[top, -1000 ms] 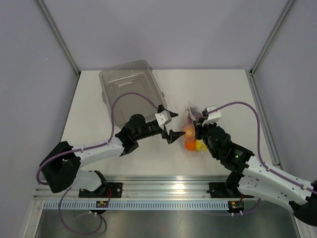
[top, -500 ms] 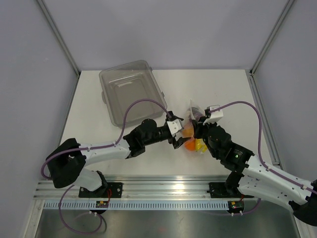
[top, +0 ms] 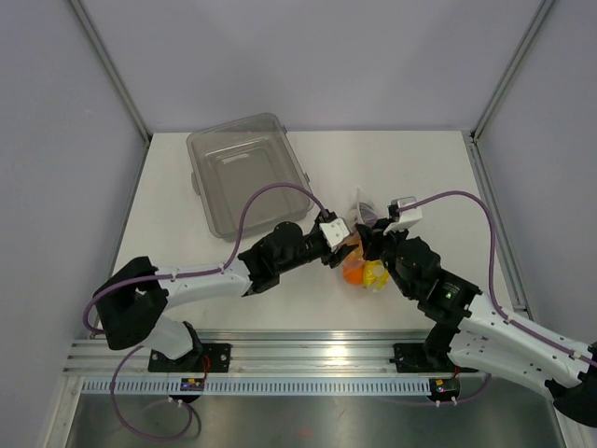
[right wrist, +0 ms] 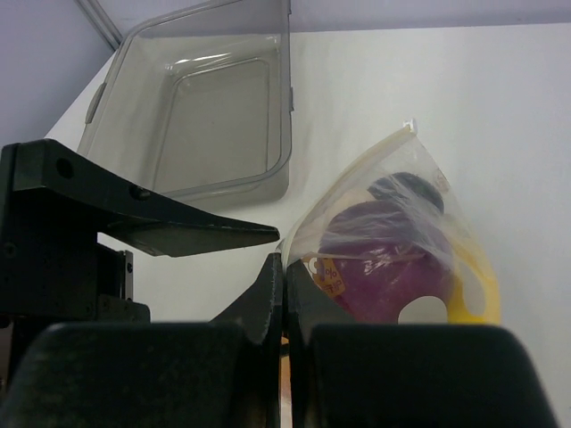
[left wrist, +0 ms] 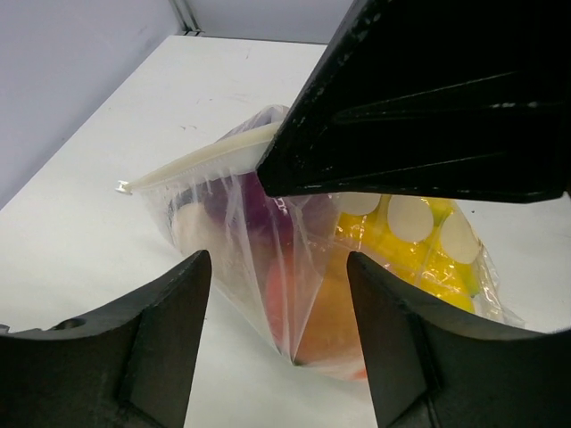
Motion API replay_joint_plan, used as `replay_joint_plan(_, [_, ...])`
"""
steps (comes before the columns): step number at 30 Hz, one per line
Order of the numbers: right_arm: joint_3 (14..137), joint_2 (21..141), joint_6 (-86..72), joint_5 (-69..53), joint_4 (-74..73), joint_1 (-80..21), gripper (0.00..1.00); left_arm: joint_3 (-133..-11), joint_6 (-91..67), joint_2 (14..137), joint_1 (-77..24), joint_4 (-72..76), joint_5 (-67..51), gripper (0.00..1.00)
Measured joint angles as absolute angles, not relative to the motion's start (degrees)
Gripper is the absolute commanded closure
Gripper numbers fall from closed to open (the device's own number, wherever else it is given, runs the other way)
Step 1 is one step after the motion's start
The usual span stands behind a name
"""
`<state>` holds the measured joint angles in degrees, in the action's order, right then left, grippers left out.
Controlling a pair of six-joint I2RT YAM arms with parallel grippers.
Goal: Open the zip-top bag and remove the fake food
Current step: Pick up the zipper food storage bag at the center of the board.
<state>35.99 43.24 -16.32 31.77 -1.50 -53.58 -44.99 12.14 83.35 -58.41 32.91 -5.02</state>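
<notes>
The zip-top bag (top: 362,245) hangs from my right gripper above the white table, its clear film packed with fake food: an orange piece (top: 354,274), a yellow banana bunch (left wrist: 406,241) and a dark purple-red piece (right wrist: 379,259). My right gripper (right wrist: 285,264) is shut on the bag's upper edge beside the white zip strip (left wrist: 192,167) and holds that edge up. My left gripper (left wrist: 277,260) is open, one finger on each side of a fold of film at the bag's low corner, with gaps between film and fingers. In the top view the left gripper (top: 338,253) sits at the bag's left side.
A rigid clear-grey tub (top: 244,173) lies at the back left, also behind the bag in the right wrist view (right wrist: 201,107). Grey walls enclose the table on three sides. Both arms cross the near middle of the table.
My left arm has shifted slightly right at the bag, and its jaws have narrowed around the film. The right gripper and the bag have stayed put.
</notes>
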Motion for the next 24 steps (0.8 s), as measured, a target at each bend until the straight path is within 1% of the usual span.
replay_joint_plan(2, [36.0,43.0,-16.3,31.3,-1.5,-53.6,1.0,-45.5,12.1,83.8,-58.4,32.6,-4.6,0.42])
replay_joint_plan(3, [36.0,43.0,-16.3,30.9,-1.5,-53.6,1.0,-45.6,12.1,83.9,-58.4,32.4,-4.5,0.49])
replay_joint_plan(5, [36.0,42.9,-16.3,30.5,-1.5,-53.6,1.0,-46.0,12.0,84.2,-58.4,32.4,-4.4,0.57])
replay_joint_plan(6, [36.0,42.8,-16.3,30.4,-1.5,-53.6,1.0,-46.2,11.9,84.3,-58.4,32.3,-4.4,0.71])
replay_joint_plan(7, [36.0,42.7,-16.3,30.3,-1.5,-53.6,1.0,-46.4,11.7,84.4,-58.4,32.1,-4.4,0.76])
replay_joint_plan(8, [36.0,42.6,-16.3,30.3,-1.4,-53.6,1.0,-46.6,11.7,84.5,-58.4,32.1,-4.3,0.85])
replay_joint_plan(9, [36.0,42.5,-16.3,30.3,-1.3,-53.6,1.0,-46.8,11.9,84.5,-58.4,32.0,-4.3,0.88])
replay_joint_plan(12, [35.9,42.0,-16.4,30.3,-1.3,-53.6,0.9,-47.3,11.9,84.5,-58.5,31.6,-4.3,0.97])
replay_joint_plan(13, [35.9,41.8,-16.3,30.3,-1.3,-53.6,0.82,-47.4,11.9,84.5,-58.5,31.6,-4.3,1.0])
replay_joint_plan(15, [35.6,41.2,-16.5,30.4,-1.1,-53.6,0.75,-47.5,12.1,84.5,-58.6,31.2,-4.3,1.0])
replay_joint_plan(17, [35.5,40.4,-16.5,30.4,-1.0,-53.6,0.64,-47.5,12.4,84.5,-58.6,30.7,-4.3,1.0])
replay_joint_plan(19, [35.3,39.2,-16.4,30.5,-0.5,-53.6,0.61,-47.5,12.9,84.5,-58.5,30.3,-4.3,1.0])
replay_joint_plan(21, [35.1,38.1,-16.5,30.8,0.1,-53.6,0.55,-47.4,14.0,84.5,-58.4,30.1,-4.5,1.0])
replay_joint_plan(22, [35.0,37.4,-16.6,31.0,0.4,-53.6,0.48,-47.1,15.0,84.5,-58.4,30.2,-4.8,1.0])
replay_joint_plan(24, [34.7,36.2,-16.6,31.7,0.9,-53.6,0.39,-46.4,16.1,84.4,-58.4,30.5,-5.1,1.0])
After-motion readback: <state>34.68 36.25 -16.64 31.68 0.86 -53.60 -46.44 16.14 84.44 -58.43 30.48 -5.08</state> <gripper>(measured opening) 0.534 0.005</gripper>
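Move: The bag's near top edge hangs between the left hand's part-open fingers, about 1 cm to that hand's right at finger height. The right hand already pinches the same edge at its fingertips. From the left hand, the purple food lies some 7 cm ahead, 2 cm right and 9 cm down, the yellow food about 5 cm back, 5 cm right and 10 cm down. The grey bin stands roughly 20 cm ahead, 28 cm left and 15 cm lower. Nearly in place, drifting only about half a centimetre forward and to its right, the left hand shuts its fingers fully and pinches the bag's edge just below the zip, then sinks about 1 cm. Once they are shut, the right fingers open to about half, letting go of the edge as that hand rises some 3 cm, easing slightly right and back and tipping its fingers up a little. ##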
